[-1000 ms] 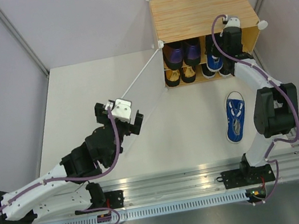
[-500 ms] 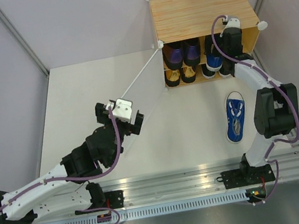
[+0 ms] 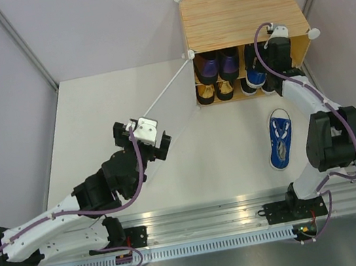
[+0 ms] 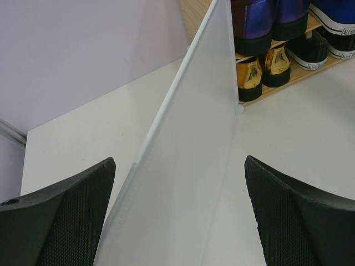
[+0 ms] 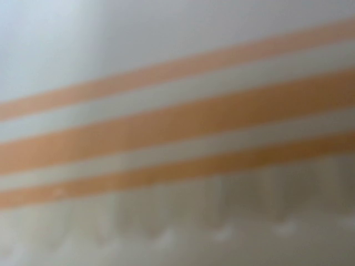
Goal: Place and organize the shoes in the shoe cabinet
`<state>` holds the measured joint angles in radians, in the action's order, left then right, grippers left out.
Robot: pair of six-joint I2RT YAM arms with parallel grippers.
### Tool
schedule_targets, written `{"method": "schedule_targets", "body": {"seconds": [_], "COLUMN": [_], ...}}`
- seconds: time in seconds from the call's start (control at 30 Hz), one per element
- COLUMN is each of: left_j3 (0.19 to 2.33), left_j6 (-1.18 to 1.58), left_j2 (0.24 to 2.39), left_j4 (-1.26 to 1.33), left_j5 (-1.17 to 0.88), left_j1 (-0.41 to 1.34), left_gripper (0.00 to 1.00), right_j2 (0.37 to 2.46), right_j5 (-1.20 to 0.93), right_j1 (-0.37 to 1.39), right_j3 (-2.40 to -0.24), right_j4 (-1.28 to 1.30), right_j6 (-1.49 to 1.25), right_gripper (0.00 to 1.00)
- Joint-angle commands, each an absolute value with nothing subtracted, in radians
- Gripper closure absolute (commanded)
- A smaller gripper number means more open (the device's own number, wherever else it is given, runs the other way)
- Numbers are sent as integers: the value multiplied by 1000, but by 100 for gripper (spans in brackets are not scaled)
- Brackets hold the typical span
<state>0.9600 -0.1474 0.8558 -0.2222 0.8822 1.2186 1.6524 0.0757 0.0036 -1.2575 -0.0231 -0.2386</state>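
Observation:
The shoe cabinet [image 3: 240, 15] stands at the back, its white door [image 3: 165, 90] swung out towards the left arm. Purple shoes [image 3: 218, 65] fill the upper left bay and gold shoes [image 3: 215, 90] the lower left. Black shoes [image 4: 310, 52] sit lower right, with a blue sneaker [image 3: 255, 72] above them. A second blue sneaker [image 3: 280, 139] lies on the table. My left gripper [image 4: 179, 160] is open and straddles the door's free edge [image 4: 188, 138] without touching it. My right gripper [image 3: 276, 54] reaches into the upper right bay, fingers hidden. Its wrist view is a blur of orange and white stripes.
The open door cuts diagonally across the table [image 3: 104, 104] between the left arm and the cabinet. Grey walls close the left and right sides. A metal rail [image 3: 201, 222] carries both arm bases at the near edge.
The right wrist has edged slightly right and down at the cabinet's mouth, and the cabinet has shifted a touch with it. The left arm has not moved.

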Motion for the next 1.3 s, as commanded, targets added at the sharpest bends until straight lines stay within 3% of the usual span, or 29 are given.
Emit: {"method": "schedule_targets", "body": {"seconds": [0.0, 0.63, 1.27], "left_j3": [979, 979, 980], "left_j6": [-179, -176, -175], "left_j2": [842, 828, 836], "left_j4": [-204, -204, -204], "left_j5": [890, 882, 882], "left_j1": [1216, 1216, 1216], "left_gripper": [0, 1, 0], "right_j2": [1540, 1486, 1444], "right_j5": [46, 23, 8], "right_j1": [6, 6, 6], "right_j3": [-1278, -1045, -1153], "right_j4": [-121, -403, -236], "right_j6": [-255, -69, -120], "right_gripper": [16, 18, 19]}}
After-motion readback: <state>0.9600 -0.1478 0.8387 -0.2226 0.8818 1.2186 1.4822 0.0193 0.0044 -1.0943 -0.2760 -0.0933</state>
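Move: The right hand, its fingers already spread astride the blue shoe in the cabinet's upper compartment, has that shoe's middle roughly 4 cm ahead, 1 cm left and 3 cm below. The cabinet's top front edge lies about 6 cm above and 2 cm back; the nearer purple shoe is about 10 cm left and 4 cm ahead. The spare blue shoe lies some 24 cm back and 5 cm right, 15 cm lower. From the left hand the shelved shoe is about 30 cm ahead, 45 cm right and 15 cm below. Keep the right fingers open around the blue shoe and ease the hand straight back about 2 cm, out of the upper compartment. Then raise it some 6 cm towards the cabinet's top board while tipping the fingertips up about 15 degrees; the fingertips are still behind the board's front edge at the end, and the hand drags the cabinet along. ##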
